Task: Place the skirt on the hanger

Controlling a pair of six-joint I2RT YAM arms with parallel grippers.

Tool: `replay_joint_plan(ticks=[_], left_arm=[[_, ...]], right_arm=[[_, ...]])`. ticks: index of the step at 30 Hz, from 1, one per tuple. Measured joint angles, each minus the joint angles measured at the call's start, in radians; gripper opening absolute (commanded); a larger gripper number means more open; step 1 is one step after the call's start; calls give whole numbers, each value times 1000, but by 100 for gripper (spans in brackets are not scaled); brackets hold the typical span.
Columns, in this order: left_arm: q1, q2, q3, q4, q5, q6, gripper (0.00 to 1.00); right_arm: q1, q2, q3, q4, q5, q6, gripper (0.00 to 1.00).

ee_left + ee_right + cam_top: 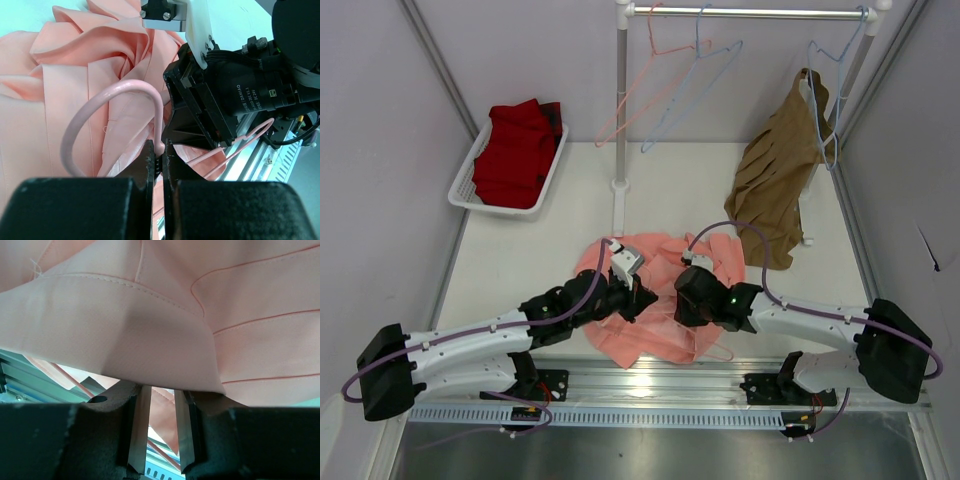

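Note:
The salmon-pink skirt [650, 338] lies crumpled on the table in front of both arms. It also shows in the left wrist view [75, 60]. My left gripper [642, 297] [159, 150] is shut on the base of the pink hanger's hook [112, 95]. The hanger's wire arms [250, 135] run under the skirt, and a bit of the hanger [718, 352] sticks out at the skirt's near edge. My right gripper [682, 297] [159, 390] faces the left one, its jaws nearly closed on a fold of the skirt [150, 315]. The cloth hides its fingertips.
A white basket [460, 185] with dark red cloth [515, 150] stands at the back left. A clothes rail [750, 13] on a white pole [620, 120] carries another pink hanger [632, 105], a light-blue hanger [695, 88] and a brown garment [775, 170]. A metal rail [650, 378] runs along the near edge.

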Motion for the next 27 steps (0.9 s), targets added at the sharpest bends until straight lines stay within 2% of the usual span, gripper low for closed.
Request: replay_joint_plan(ticks=[3,5,9,10,18,27], left_arm=[[0,0,0,-6,-1,6,0],[0,0,0,-9,-1,6,0],[0,0,-2,-9,-1,6,0],[0,0,-2,-9,-1,6,0],[-1,0,-2,-24,-49,1,0],[0,7,14,-86,-251,-48,0]], right_arm=[[0,10,0,5,0,3,26],[1,13,0,4,0,3,20],[1,14,0,4,0,10,6],[1,14,0,4,1,9,0],[0,-32,-3,-27,22,9,0],[-66,-198,-60,-98,24,-2,0]])
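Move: The skirt's waist edge lies right between the right hand's part-open fingertips, within about 1 cm of the hand point. The far end of the hanger pokes out about 12 cm to the right of that hand and some 8 cm back, at nearly the same height. From the left hand, which already grips the hanger by its hook, the waist edge is level ahead, about 8 cm to the right and 10 cm below. Right fingers pinch the skirt's edge, then pull it right some 4 cm and up; left swings the hanger forward-left. ##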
